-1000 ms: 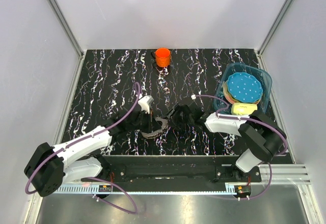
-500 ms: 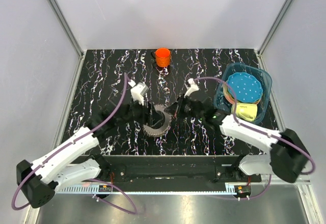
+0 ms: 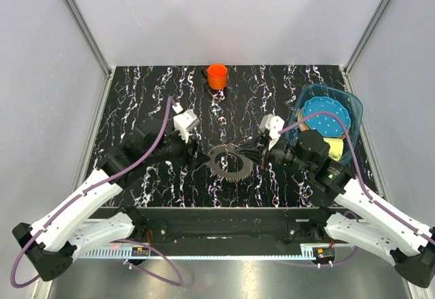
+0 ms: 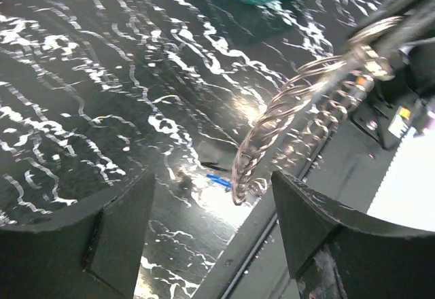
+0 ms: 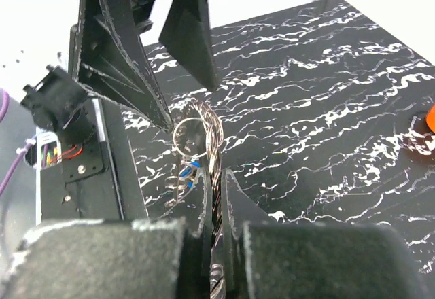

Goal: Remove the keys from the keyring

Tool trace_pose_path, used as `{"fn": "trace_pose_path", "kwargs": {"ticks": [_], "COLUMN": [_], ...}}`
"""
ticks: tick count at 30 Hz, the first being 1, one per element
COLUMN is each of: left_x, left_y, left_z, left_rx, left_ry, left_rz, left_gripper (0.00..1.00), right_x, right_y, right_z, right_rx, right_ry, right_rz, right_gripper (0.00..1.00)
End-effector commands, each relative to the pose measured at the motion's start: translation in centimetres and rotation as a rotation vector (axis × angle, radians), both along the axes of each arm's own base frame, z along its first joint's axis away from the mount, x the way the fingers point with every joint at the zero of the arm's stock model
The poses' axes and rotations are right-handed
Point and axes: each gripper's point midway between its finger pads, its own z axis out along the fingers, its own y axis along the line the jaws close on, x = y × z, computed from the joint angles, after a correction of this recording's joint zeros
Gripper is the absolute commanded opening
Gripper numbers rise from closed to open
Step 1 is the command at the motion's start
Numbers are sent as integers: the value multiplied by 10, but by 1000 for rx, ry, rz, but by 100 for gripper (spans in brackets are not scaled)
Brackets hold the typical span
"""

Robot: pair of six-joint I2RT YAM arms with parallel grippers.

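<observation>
The keys (image 3: 230,162) form a grey toothed wheel held above the middle of the black marbled table. The keyring (image 3: 219,163) lines the wheel's open centre. My right gripper (image 3: 255,153) is shut on the wheel's right rim; in the right wrist view its jaws (image 5: 216,191) pinch the edge-on bundle of keys (image 5: 212,143). My left gripper (image 3: 198,151) stands open at the wheel's left rim. In the left wrist view the keys (image 4: 272,126) hang between its spread fingers (image 4: 115,234) without touching them, and a small blue piece (image 4: 219,180) shows by their near end.
An orange cup (image 3: 217,76) stands at the table's far edge. A teal basin (image 3: 346,102) at the right holds a blue dotted disc (image 3: 325,117) and a yellow item (image 3: 331,149). The table's front rail (image 3: 224,227) runs just below the keys.
My left gripper has opened and let go of the keys. My right gripper has shut on them and carried them a little to the right; the wheel now shows whole.
</observation>
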Motion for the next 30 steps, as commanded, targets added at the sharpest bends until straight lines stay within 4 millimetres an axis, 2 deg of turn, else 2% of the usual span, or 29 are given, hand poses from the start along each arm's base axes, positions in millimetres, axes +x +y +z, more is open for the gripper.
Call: {"fn": "trace_pose_path", "kwargs": {"ticks": [1, 9, 17, 20, 21, 24, 27, 28, 29, 30], "left_x": [-32, -54, -70, -75, -78, -81, -80, -79, -79, -79], "left_y": [-21, -26, -38, -41, -41, -42, -44, -46, -47, -47], "left_z": [28, 22, 28, 32, 32, 31, 35, 41, 41, 44], "left_rx": [-90, -151, -238, -257, -261, -270, -299, -322, -339, -356], "left_ry": [-44, -15, 0, -2, 3, 17, 20, -3, 16, 13], "left_rz": [-252, -354, -471, -506, -525, -543, -525, -529, -521, -520], "left_gripper": [72, 68, 59, 42, 29, 0, 0, 0, 0, 0], "right_x": [-25, -43, -66, -66, -66, -60, -50, -47, -39, -36], "right_y": [4, 1, 3, 3, 2, -1, -2, -3, -5, -5], "right_z": [21, 42, 44, 46, 47, 50, 55, 57, 62, 62], "right_rx": [-13, 53, 72, 81, 85, 101, 128, 138, 156, 169], "right_ry": [-133, -222, -245, -255, -259, -263, -245, -235, -230, -199], "right_rz": [158, 228, 347, 345, 337, 289, 227, 208, 159, 137], "right_gripper": [0, 0, 0, 0, 0, 0, 0, 4, 9, 24]}}
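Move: The keyring hangs already pinched in my right fingers, its middle some 4 cm back, 4 cm left and 3 cm below them. From my open left hand that middle lies about 9 cm right, 3 cm back and 1 cm up; the blue key at its near edge is roughly 4 cm right, level and 2 cm down. The orange mug stands some 35 cm ahead of my left hand, 5 cm right and 18 cm below. I close my left fingers late, pinching the keyring's left edge, after drawing that hand back about 7.5 cm and right about 4, swinging it clockwise some 30 degrees. My right hand keeps its pinch and draws the ring back about 5 cm, dipping slightly before it rises about 2.5 cm net, turning somewhat counter-clockwise. ##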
